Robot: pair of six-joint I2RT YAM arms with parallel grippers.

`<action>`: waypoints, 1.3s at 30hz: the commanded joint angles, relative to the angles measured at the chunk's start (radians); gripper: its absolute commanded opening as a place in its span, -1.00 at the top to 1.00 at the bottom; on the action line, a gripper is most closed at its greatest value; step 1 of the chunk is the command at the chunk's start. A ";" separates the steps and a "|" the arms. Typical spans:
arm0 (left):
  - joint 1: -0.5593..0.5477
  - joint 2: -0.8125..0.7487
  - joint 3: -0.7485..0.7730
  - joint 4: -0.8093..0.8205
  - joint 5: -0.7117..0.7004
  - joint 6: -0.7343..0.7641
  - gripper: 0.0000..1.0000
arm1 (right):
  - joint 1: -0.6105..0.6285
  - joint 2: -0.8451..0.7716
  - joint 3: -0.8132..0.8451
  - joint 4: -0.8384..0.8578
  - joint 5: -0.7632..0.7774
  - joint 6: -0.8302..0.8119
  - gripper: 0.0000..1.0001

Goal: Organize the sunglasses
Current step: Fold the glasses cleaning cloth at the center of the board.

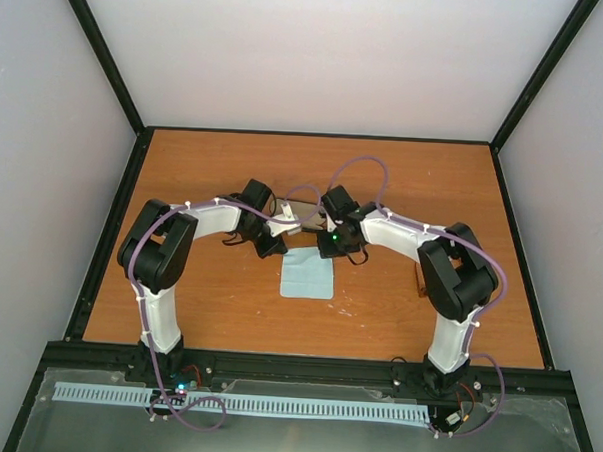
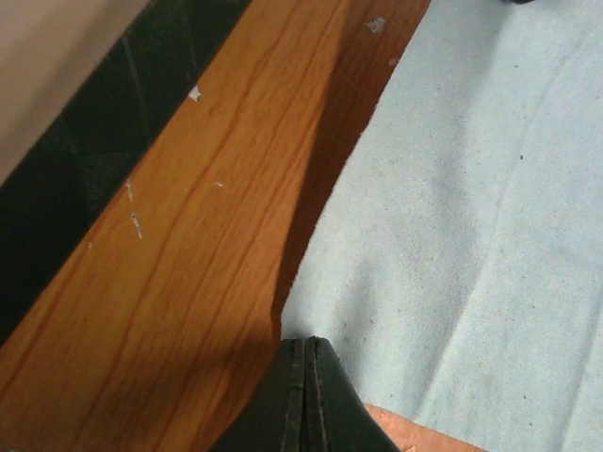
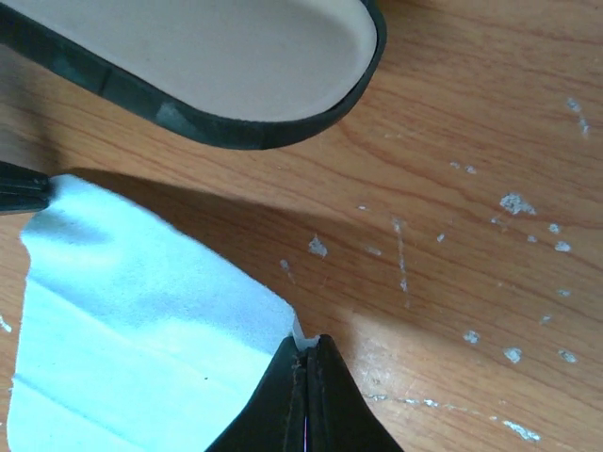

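A pale blue cloth lies flat between my two arms. My left gripper is shut at the cloth's far left corner, and the edge there lifts off the wood. In the right wrist view my right gripper is shut on the far right corner of the cloth, with a sliver of fabric pinched at the tips. The left fingertip shows at the opposite corner. Beside the right elbow a thin brown sliver may be the sunglasses; too little shows to tell.
A black oblong case with a cream lining lies open just beyond the cloth, partly hidden behind both wrists in the top view. The wooden table has a black frame along its edges and grey walls around it.
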 commanded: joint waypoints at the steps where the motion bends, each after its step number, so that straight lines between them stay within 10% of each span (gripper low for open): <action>1: -0.012 -0.043 0.040 0.007 0.018 -0.031 0.99 | 0.004 -0.048 -0.024 0.026 0.010 -0.002 0.95; 39: -0.057 0.047 0.061 -0.046 -0.001 0.023 0.49 | 0.004 -0.034 -0.057 0.052 0.022 -0.004 0.95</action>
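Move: The cleaning cloth lies between the two grippers: its middle is about 5 cm back and 6 cm right of the left hand, whose shut fingers are at its far left corner, practically at table height. From the right hand, which already pinches the slightly raised far right corner, the middle lies some 5 cm back, 5 cm left and 2 cm lower. The open glasses case stands about 8 cm ahead of the left hand and 3 cm to its right. The cloth's far left corner is where the left hand works: the fingers, shut at first, rise about 4 cm, easing a little forward and right, then sink back to nearly the same height and part by about a quarter, ending just about the corner. The far right corner stays pinched in the right hand, which shifts about 1 cm back and to the right. ##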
